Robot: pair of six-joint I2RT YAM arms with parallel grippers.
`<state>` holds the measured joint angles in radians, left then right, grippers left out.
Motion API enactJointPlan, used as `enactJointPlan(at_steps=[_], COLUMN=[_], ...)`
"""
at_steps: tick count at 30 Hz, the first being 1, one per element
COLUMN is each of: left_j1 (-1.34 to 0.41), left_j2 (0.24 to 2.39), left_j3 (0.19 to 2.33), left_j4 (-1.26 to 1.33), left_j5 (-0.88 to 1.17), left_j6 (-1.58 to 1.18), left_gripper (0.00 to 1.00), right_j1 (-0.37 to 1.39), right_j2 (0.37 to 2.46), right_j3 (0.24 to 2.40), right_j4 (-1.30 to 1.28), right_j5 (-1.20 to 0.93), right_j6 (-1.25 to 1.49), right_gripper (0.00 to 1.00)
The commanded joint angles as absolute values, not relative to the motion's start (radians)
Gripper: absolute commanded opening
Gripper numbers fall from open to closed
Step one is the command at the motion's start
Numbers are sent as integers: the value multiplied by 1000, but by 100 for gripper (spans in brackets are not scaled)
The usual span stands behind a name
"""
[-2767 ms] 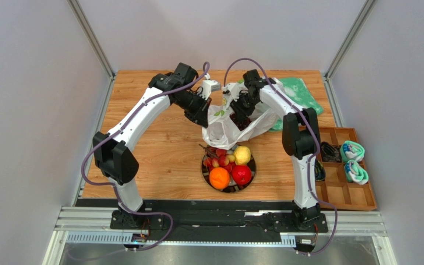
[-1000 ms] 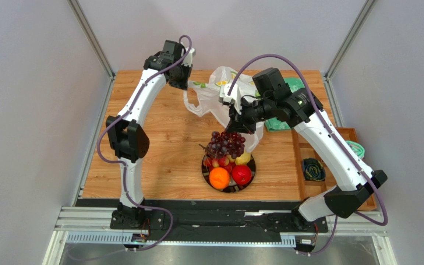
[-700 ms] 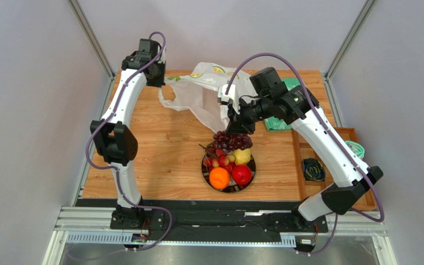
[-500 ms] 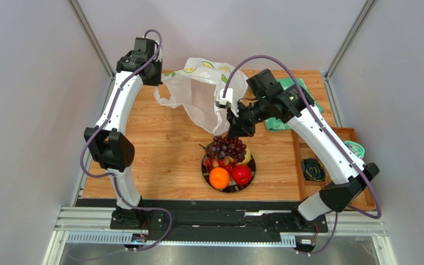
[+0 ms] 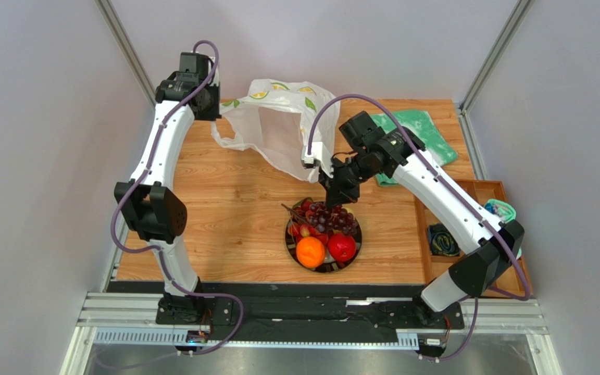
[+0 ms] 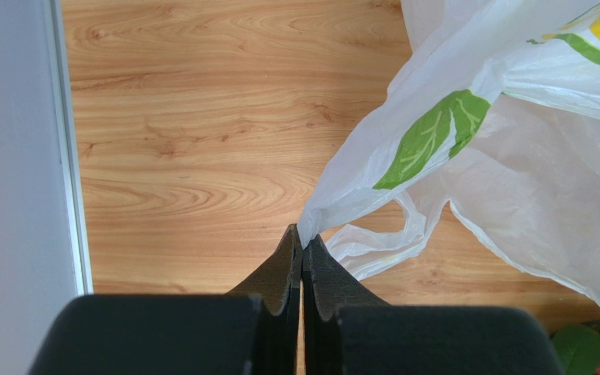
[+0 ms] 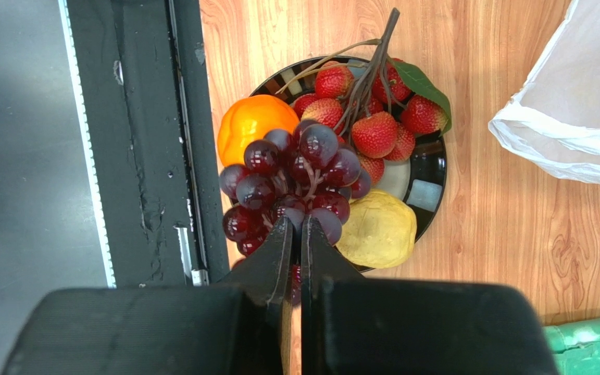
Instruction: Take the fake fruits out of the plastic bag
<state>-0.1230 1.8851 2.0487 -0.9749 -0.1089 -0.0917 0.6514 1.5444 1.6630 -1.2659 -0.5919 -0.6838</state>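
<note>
The plastic bag hangs in the air over the back of the table, its mouth spread. My left gripper is shut on a corner of the plastic bag, high at the back left. My right gripper is shut on the stem of the dark purple grapes, which hang over the plate. On the plate lie an orange, a red apple, a berry cluster and a yellow lemon. The grapes hide the lemon from above.
A green-and-white cloth lies at the back right. A wooden compartment tray along the right edge holds rolled socks and a dark bundle. The black base rail runs just in front of the plate.
The left arm lifted the bag up and towards the back left. The right gripper drew the grapes out of the bag and lifted them over the plate's fruits.
</note>
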Motion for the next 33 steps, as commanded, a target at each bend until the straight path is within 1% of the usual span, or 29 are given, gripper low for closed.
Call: enactJointPlan(at_steps=[1,18,23,26,27,29,30,33], left_j1=[-123,-123,-123,-123,-123,-123,-123,-123], left_j2=[1875,1902,1911,1911,1911,1911,1913,1921], left_j3=[2045,2048,2049,2051,2049,2051,2051,2057], left_j4=[-968,-971,-974,-976,-976,-976,-976,-976], left_j5=[-83,-43,-37,-29,-23,-21,-20,-17], left_j6=[-77,-74,-74,-74,-75,-75,-75,-75], left_gripper=[0,0,0,0,0,0,0,0], right_j1=[650,641,640,640,640,640,640,640], right_j2=[1558,1635,1670,1689,1693,1698,1700,1698], right_j3=[1666,1683,1704,1729,1738,1744,1749,1749], right_j4=[-1203,-1210,-1238,-1261,-1265,-1275,-1275,-1276], right_j5=[-594,-580,-578,-577,-574,-569,-566,-560], right_j6=[-704,-703,-703,-698,-696,-695,-696,-698], right_gripper=[0,0,3,11,15,20,26,30])
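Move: Hanging from the right fingers, the grapes are bound for the plate, almost right below: its middle about 2 cm ahead, 1 cm left and 13 cm down. On it, some 9 cm below the hand, the orange lies 4 cm back and 4 cm left, the red apple 3 cm back and 4 cm right, the yellow fruit 6 cm ahead and 6 cm right. From the left hand the plate is some 25 cm back and 26 cm right, 15 cm lower. Sinking about 4 cm while easing some 2.5 cm forward, the right hand sets the already held grapes down onto the fruit heaped on the plate, its fingers tipping slightly steeper. Near the bottom the fingers begin to open, parting to about a quarter either side of one grape. The left hand keeps its pinch on the bag, drifting only slightly down and right. ##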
